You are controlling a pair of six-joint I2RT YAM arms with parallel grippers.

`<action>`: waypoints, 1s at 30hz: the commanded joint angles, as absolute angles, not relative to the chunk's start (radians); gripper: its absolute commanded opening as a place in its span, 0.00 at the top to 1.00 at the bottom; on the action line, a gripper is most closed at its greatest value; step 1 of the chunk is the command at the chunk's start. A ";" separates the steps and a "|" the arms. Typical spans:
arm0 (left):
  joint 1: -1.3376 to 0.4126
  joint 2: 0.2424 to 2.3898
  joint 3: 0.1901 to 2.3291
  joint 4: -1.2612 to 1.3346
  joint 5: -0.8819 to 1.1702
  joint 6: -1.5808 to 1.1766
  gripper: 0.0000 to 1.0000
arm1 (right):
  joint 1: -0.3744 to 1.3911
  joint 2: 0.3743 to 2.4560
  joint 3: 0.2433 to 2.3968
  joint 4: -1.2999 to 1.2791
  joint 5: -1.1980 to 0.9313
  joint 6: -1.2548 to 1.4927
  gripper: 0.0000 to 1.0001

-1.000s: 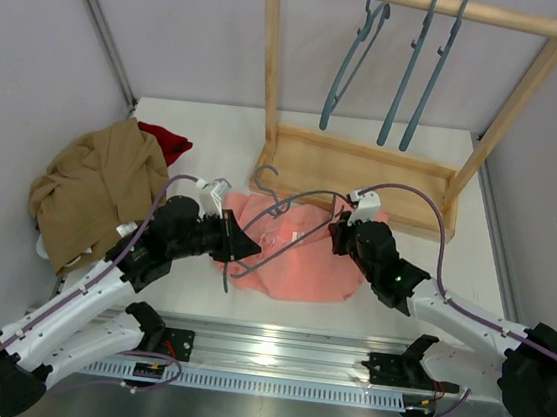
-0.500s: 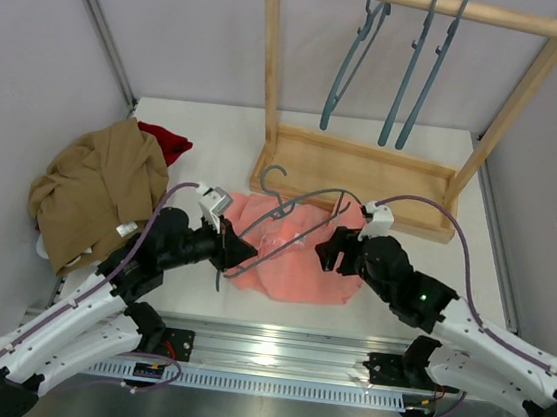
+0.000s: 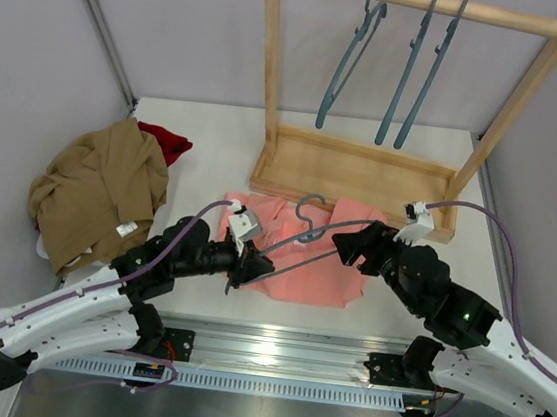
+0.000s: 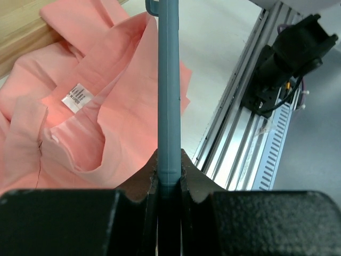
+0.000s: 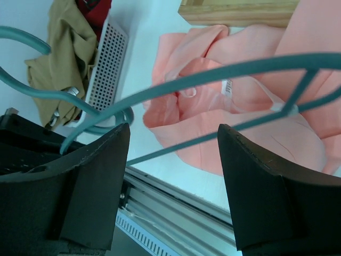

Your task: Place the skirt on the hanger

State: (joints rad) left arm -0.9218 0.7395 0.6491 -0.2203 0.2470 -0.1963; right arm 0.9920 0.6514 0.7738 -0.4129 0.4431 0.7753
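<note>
The salmon-pink skirt (image 3: 323, 279) lies crumpled on the table in front of the wooden rack, its white label (image 4: 78, 97) showing. A teal hanger (image 3: 310, 198) hovers over it, hook pointing away from me. My left gripper (image 3: 250, 268) is shut on the hanger's left end. In the left wrist view the hanger's bar (image 4: 169, 80) runs straight out from between the jaws of the left gripper (image 4: 169, 160), above the skirt (image 4: 106, 106). My right gripper (image 3: 347, 245) stands open at the hanger's right end, holding nothing. In the right wrist view the hanger (image 5: 213, 74) crosses beyond the right gripper (image 5: 173, 128), above the skirt (image 5: 256, 122).
A wooden rack (image 3: 363, 173) stands at the back, with three teal hangers (image 3: 405, 72) on its top rail. A tan garment (image 3: 100, 188) and a dark red one (image 3: 165, 140) lie piled at the left. An aluminium rail (image 3: 272, 354) runs along the near edge.
My right gripper has opened and risen, still at the hanger's right end. My left arm has carried the hanger to the right, over the skirt.
</note>
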 commanded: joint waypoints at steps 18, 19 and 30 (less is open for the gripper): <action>-1.081 0.899 0.805 -0.117 0.241 -0.005 1.00 | 1.048 0.500 0.594 -0.115 0.756 1.186 0.31; -1.095 0.908 0.811 -0.120 0.233 -0.003 1.00 | 1.049 0.502 0.592 -0.091 0.764 1.175 0.32; -1.109 1.009 0.907 -0.098 0.161 -0.097 0.99 | 1.068 0.399 0.644 -0.354 0.910 1.037 0.25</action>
State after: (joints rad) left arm -1.0996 1.0027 0.8402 -0.1894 0.1581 -0.0555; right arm 1.0615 0.4301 0.5922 -0.2611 0.7929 1.0786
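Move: My left hand holds one end of the hanger, and the skirt's middle lies about 11 cm ahead of it, 8 cm to its right and some 19 cm below. The hanger's free shoulder crosses about 3 cm ahead of my open right hand, 1 cm left and level with it. From that right hand the hook is roughly 6 cm ahead and 8 cm left, the skirt 3 cm ahead, 13 cm left and 24 cm down, and the rack base's near rail 13 cm ahead and 2 cm left, 22 cm down. I carry the hanger about 6 cm to the right over the skirt and slightly up, my left fingers keeping their grip on its end. My right hand first rises a little, then backs off some 5 cm to the right ahead of it, fingers staying wide open, rolling its left side up and swinging clockwise, each by about 20 degrees, so that the free shoulder runs across between the fingers. ##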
